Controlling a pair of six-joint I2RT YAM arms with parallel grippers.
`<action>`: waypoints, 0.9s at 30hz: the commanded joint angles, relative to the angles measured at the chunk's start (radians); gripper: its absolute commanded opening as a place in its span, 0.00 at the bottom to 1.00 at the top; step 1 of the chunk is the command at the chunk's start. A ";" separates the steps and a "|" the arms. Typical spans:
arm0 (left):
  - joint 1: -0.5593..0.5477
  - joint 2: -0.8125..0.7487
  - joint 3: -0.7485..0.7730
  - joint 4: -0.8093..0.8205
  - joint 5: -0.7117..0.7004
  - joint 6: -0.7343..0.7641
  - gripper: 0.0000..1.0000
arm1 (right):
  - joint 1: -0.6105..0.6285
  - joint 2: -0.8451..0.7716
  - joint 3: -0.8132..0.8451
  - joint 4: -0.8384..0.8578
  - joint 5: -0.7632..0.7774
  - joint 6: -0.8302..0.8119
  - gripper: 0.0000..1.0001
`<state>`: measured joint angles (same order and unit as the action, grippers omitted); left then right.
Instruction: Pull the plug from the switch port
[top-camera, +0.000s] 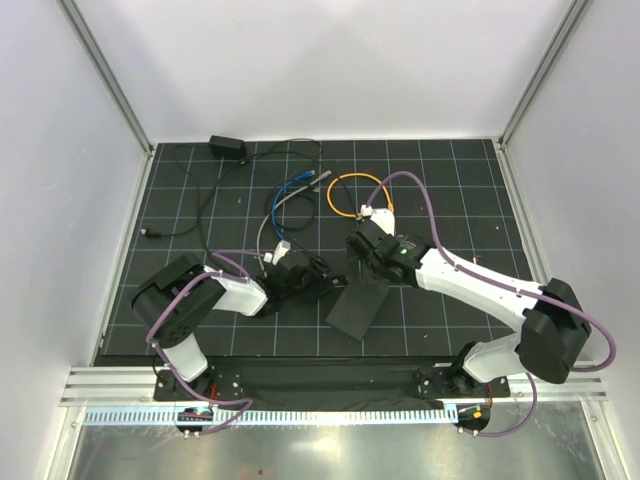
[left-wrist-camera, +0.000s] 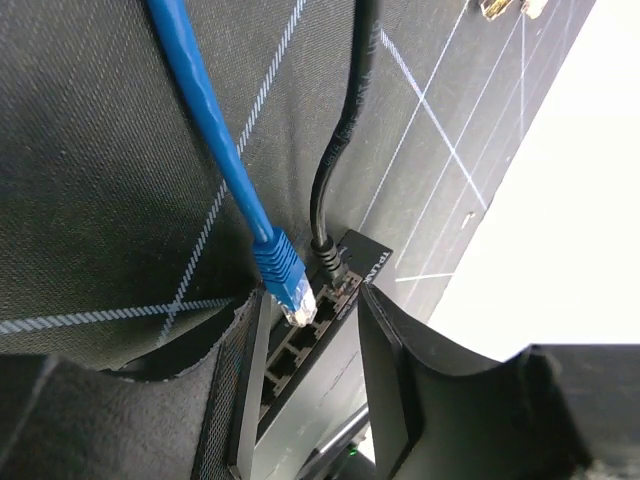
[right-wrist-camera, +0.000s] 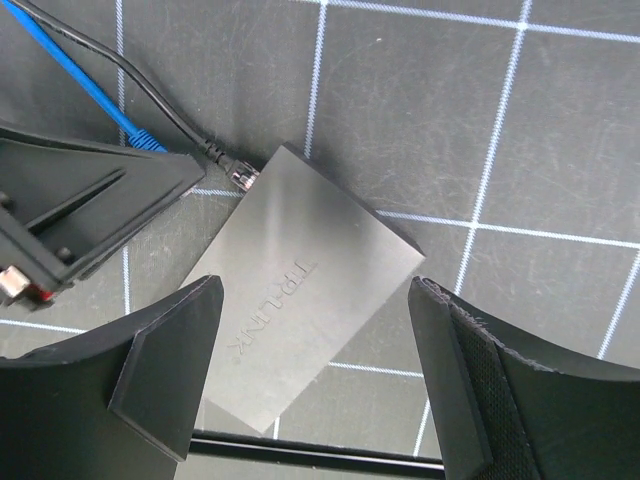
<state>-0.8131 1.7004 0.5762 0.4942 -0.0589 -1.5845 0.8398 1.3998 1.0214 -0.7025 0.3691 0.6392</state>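
The switch (right-wrist-camera: 300, 310) is a flat black box on the mat, also visible in the top view (top-camera: 355, 310). Its row of sockets, the switch port (left-wrist-camera: 295, 345), faces my left gripper (left-wrist-camera: 310, 300), which is open with one finger on either side of that edge. The blue plug (left-wrist-camera: 283, 272) on the blue cable (left-wrist-camera: 205, 120) hangs just outside the sockets with its clear tip bare, touched by neither finger. A black cable's plug (left-wrist-camera: 335, 262) sits in the end socket. My right gripper (right-wrist-camera: 315, 290) hovers open above the switch.
A small black power adapter (top-camera: 227, 146) lies at the back left with thin black leads. An orange cable loop (top-camera: 350, 190) and the blue cable (top-camera: 290, 190) lie behind the arms. White walls and metal rails enclose the mat.
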 joint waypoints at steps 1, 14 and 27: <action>-0.014 0.034 -0.027 0.006 -0.053 -0.074 0.45 | -0.007 -0.067 -0.010 -0.020 0.031 0.013 0.83; 0.089 -0.099 -0.105 -0.098 -0.177 0.035 0.00 | -0.008 -0.035 -0.030 0.015 -0.012 0.019 0.82; 0.449 -0.226 0.128 -0.476 -0.133 0.475 0.00 | -0.008 -0.007 -0.049 0.035 -0.015 0.020 0.82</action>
<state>-0.4137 1.5112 0.6556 0.1322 -0.1864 -1.2457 0.8337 1.3888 0.9718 -0.6983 0.3511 0.6529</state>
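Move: The blue plug at the switch's port edge lies almost between the open fingertips of my left hand, about 1 cm to their left and 1 cm lower. The black plug sits in the next port, some 2 cm farther out and 1 cm right of my left hand; the switch's middle is about 4 cm back and 4 cm right of it. From my right hand the blue plug is roughly 4 cm ahead, 6 cm left and 8 cm down. I settle my left hand about 1 cm lower and close its half-open fingers on the blue plug. Keeping the pinch, I sweep it left and forward, away from the switch, with growing speed: some 16 cm left and 9 cm forward, lifting only slightly at the end, while the wrist rolls its left side up and turns about 15 degrees counter-clockwise. ##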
